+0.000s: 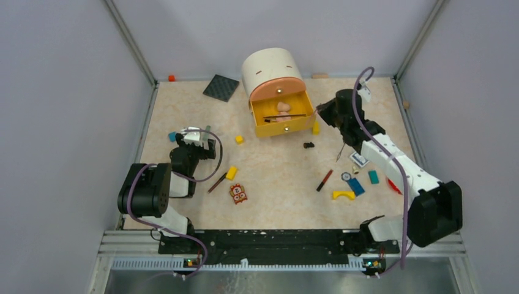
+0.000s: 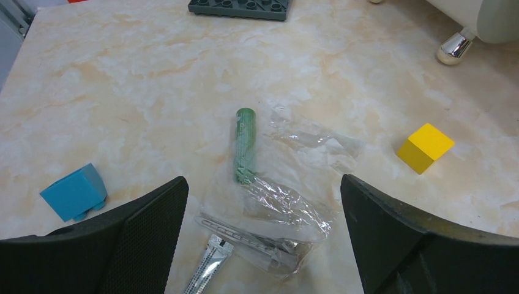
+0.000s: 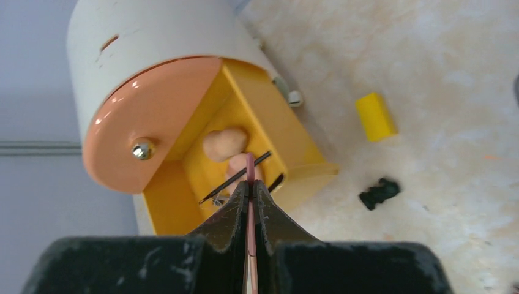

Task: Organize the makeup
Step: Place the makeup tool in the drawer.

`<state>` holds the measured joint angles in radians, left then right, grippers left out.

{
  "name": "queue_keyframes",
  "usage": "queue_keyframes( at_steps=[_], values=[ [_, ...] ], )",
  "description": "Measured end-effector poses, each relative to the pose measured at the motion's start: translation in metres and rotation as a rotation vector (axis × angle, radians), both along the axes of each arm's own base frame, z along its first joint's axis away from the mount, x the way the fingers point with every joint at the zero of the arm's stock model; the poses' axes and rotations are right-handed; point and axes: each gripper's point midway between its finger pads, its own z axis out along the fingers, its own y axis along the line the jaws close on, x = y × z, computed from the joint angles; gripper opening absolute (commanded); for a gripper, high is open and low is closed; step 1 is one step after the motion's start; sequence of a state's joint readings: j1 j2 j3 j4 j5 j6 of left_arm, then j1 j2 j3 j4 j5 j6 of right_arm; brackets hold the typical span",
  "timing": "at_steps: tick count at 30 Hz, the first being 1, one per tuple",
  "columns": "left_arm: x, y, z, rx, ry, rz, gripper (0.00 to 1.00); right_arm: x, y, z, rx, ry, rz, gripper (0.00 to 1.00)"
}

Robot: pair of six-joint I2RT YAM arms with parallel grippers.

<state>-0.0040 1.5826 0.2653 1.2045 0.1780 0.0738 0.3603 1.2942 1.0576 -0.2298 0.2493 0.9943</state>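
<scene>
My right gripper point(image 3: 250, 184) is shut on a thin pink stick point(image 3: 250, 164), whose tip points into the open yellow drawer point(image 3: 278, 138) of the white box point(image 1: 269, 68). A thin black stick point(image 3: 235, 177) lies in that drawer over peach pieces. From above, the right gripper point(image 1: 319, 112) is at the drawer's right corner. My left gripper point(image 2: 263, 179) is open, low over a short green tube point(image 2: 245, 144) that is partly inside a clear wrapper point(image 2: 287, 208). A red-and-black pencil point(image 1: 324, 180), a dark stick point(image 1: 216, 182) and a small white box point(image 1: 359, 159) lie on the table.
A blue block point(image 2: 74, 192) and a yellow cube point(image 2: 425, 147) flank the left gripper, with a silver sachet point(image 2: 208, 269) below. A dark studded plate point(image 1: 221, 87) lies just left of the box. An owl tile point(image 1: 238, 193), a yellow arch point(image 1: 343, 195) and a small black piece point(image 1: 309, 145) lie mid-table.
</scene>
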Motion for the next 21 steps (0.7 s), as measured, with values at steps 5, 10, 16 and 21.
queue_keyframes(
  at_steps=[5, 10, 16, 21],
  values=[
    [0.000, 0.000, 0.000, 0.000, 0.000, 0.000, 0.99, 0.023, 0.052, 0.014, 0.048, -0.036, 0.052, 0.00],
    [0.000, 0.000, 0.000, 0.000, 0.000, 0.000, 0.99, 0.050, 0.087, 0.021, 0.091, -0.064, 0.070, 0.00],
    [0.000, 0.000, 0.000, 0.000, 0.000, 0.000, 0.99, 0.060, 0.115, 0.010, 0.097, -0.047, 0.093, 0.18],
    [0.000, 0.000, 0.000, 0.000, 0.000, 0.000, 0.99, 0.062, 0.121, 0.002, 0.092, -0.029, 0.103, 0.39]
  ],
)
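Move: The open yellow drawer that my right hand is taking the pink makeup tool to has its middle about 12 cm to the left, 5 cm ahead and 12 cm below. The closed orange drawer front stands some 13 cm ahead, 14 cm left and 6 cm below. On the table about 21 cm down, a yellow block lies 7 cm straight ahead and a black clip 2 cm ahead and 2 cm left. From my left hand the yellow drawer is about 32 cm to the right, 7 cm ahead and nearly level. I carry the pink tool with my right hand about 12 cm left and some 6 cm forward until it is over the open yellow drawer, rising a couple of centimetres on the way and sinking back. As I slow there, I open my shut fingers about a third of the way and let go of the tool. ##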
